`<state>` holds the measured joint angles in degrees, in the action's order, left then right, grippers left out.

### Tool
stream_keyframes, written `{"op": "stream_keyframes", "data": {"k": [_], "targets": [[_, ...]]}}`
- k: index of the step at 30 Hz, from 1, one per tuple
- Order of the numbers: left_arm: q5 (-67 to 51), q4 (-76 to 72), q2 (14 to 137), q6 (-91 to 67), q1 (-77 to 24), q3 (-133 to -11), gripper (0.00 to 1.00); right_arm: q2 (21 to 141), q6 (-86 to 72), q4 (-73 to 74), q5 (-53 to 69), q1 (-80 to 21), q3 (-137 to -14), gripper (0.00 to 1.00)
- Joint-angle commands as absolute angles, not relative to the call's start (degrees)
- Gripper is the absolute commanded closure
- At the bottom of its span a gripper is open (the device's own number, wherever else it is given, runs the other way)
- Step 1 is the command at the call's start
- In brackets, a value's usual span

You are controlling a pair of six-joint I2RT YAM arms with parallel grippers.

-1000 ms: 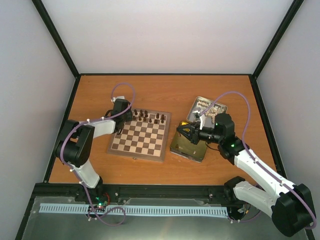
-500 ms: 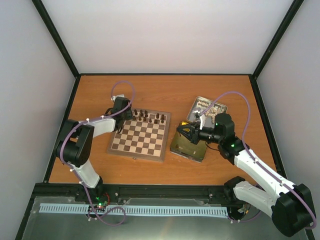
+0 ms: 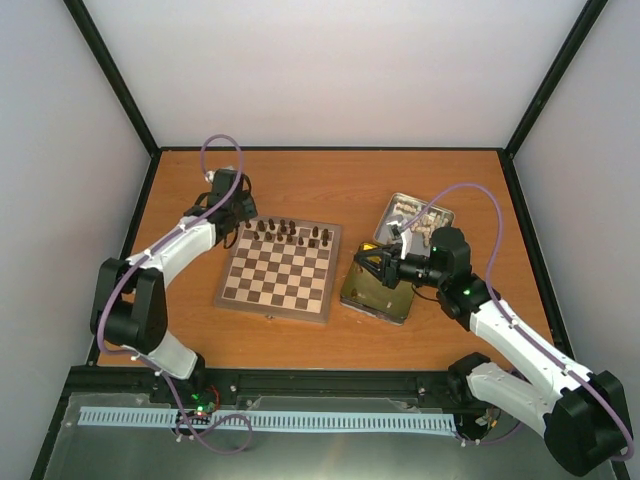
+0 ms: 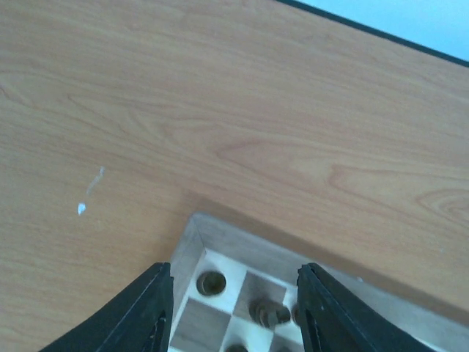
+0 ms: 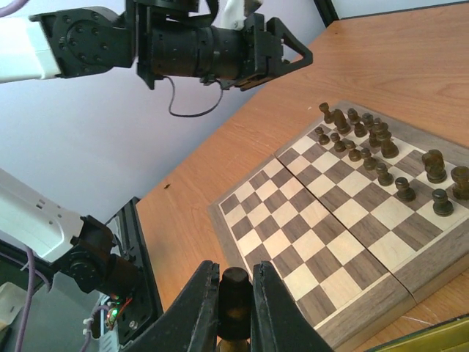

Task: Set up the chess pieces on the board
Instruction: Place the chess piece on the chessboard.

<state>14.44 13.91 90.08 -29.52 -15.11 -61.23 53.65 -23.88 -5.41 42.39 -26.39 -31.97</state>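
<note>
The board (image 3: 272, 310) lies at the middle of the table, with dark chess pieces (image 3: 290, 232) standing along its two far rows. My left gripper (image 3: 238, 212) hovers open over the board's far-left corner (image 4: 220, 236). Nothing is between its fingers (image 4: 146, 312), and a dark piece (image 4: 211, 283) stands on the corner square below. My right gripper (image 3: 362, 262) hangs beside the board's right edge, shut on a dark chess piece (image 5: 235, 290). From the right wrist the board (image 5: 293, 220) stretches ahead with its dark pieces (image 5: 366, 139) at the far side.
An open metal tin (image 3: 388, 212) with cream-white pieces (image 3: 418, 216) sits at the back right. Its gold-lined lid (image 3: 378, 292) lies just right of the board, under my right gripper. Dark frame posts and pale walls enclose the table.
My left gripper opened, left a dark piece on the far-left corner square, and drew back up and to the far left. My right arm has stayed still with its piece.
</note>
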Motion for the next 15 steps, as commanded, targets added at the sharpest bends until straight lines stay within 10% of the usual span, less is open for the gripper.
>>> {"op": "stream_keyframes", "data": {"k": [1, 15], "targets": [[8.13, 18.21, 84.48, -31.63, -14.77, -61.61, 0.52, 54.05, -24.17, -4.45, 39.16, -26.67, -33.56, 0.93], [-2.21, 23.27, 60.74, -34.06, -14.77, -51.72, 0.48, 80.82, -15.65, -28.32, 3.90, -49.97, -39.01, 0.93]]}}
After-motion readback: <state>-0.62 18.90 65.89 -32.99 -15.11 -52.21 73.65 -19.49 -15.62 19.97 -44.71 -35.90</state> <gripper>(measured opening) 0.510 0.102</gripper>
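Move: The right hand already holds a dark chess piece. The chessboard's middle lies about 18 cm to its left, 12 cm ahead and 21 cm below. The nearest standing dark pieces are roughly 8 cm left and 21 cm ahead, at about board height; the olive tray is 5 cm ahead and 4 cm right, 22 cm below. From the left hand, the board's middle is some 10 cm back, 11 cm right and 13 cm down. Right hand carries its piece 8 cm left and 6 down towards the chessboard; left withdraws back and up. ##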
